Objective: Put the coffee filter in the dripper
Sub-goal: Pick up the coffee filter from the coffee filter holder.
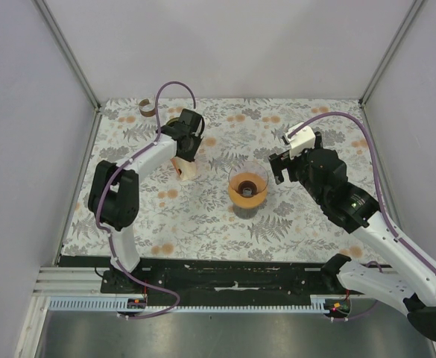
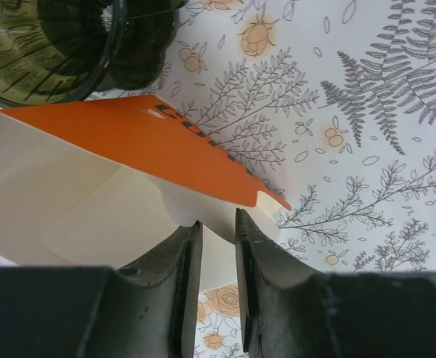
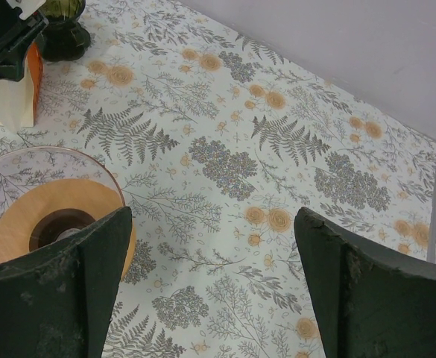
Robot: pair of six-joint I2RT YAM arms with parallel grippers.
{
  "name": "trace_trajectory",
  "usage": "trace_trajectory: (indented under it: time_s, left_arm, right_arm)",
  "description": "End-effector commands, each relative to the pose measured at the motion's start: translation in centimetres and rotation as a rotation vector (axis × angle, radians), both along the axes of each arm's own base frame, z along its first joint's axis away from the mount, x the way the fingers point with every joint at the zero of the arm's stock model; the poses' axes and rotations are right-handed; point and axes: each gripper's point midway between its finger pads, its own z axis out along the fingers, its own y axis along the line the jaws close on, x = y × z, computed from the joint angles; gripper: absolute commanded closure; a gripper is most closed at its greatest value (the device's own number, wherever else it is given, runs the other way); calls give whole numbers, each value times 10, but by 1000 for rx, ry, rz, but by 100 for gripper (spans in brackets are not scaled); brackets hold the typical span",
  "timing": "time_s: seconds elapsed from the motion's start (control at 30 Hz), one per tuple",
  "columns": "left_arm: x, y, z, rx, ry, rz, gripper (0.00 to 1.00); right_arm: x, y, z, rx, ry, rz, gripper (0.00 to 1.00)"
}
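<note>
A stack of cream coffee filters (image 2: pixel 68 201) stands in an orange-faced holder (image 2: pixel 165 145), left of centre on the table (image 1: pixel 187 170). My left gripper (image 2: pixel 218 224) is at its corner. The rounded edge of one white filter (image 2: pixel 216 245) lies between the two fingers, which stand a narrow gap apart. The dripper (image 1: pixel 248 186), clear glass with an orange-brown collar, stands mid-table with nothing in it. Just right of it, my right gripper (image 1: pixel 279 168) is wide open and holds nothing. In the right wrist view the dripper (image 3: pixel 24 220) is at the lower left, beside the left finger (image 3: pixel 102 268).
A dark green glass vessel (image 2: pixel 39 45) stands just behind the filter holder. A small brown ring (image 1: pixel 147 107) lies at the back left corner. Grey walls close in the floral table (image 1: pixel 314 224) on three sides.
</note>
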Motion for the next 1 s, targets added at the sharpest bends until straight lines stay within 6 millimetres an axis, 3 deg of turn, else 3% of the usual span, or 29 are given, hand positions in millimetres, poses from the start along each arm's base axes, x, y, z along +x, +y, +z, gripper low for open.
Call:
trace_trajectory:
  time_s: [0.0, 0.37, 0.57, 0.97]
  left_arm:
    - [14, 4, 16, -20, -71, 47, 73]
    - [21, 11, 19, -60, -86, 76, 97]
    - [18, 5, 43, -124, -110, 65, 98]
    - [4, 21, 87, -209, -134, 52, 98]
  right_arm:
    - [1, -1, 12, 26, -44, -2, 4]
    - [-1, -2, 15, 31, -57, 3, 4]
    - [-2, 0, 16, 31, -58, 13, 4]
    - [-10, 4, 25, 52, -79, 70, 4]
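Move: The coffee filter stands in its orange-and-white holder with its near edge already between the left hand's parted fingertips, its middle about 2 cm left, 1 cm ahead and 1 cm below. The holder's middle is some 3 cm left, 2 cm ahead and 3 cm lower; the green cup lies roughly 10 cm ahead and 5 cm left, 2 cm lower. From the idle right hand the filter is about 23 cm left, 14 cm ahead and 22 cm down. The left fingers close on the coffee filter's near edge and pinch it between their tips, the hand easing about 2 cm left and forward as they shut. With the grip made, it lifts the filter almost straight up by some 5 cm, its left side dipping slightly, gathering speed to the end. ##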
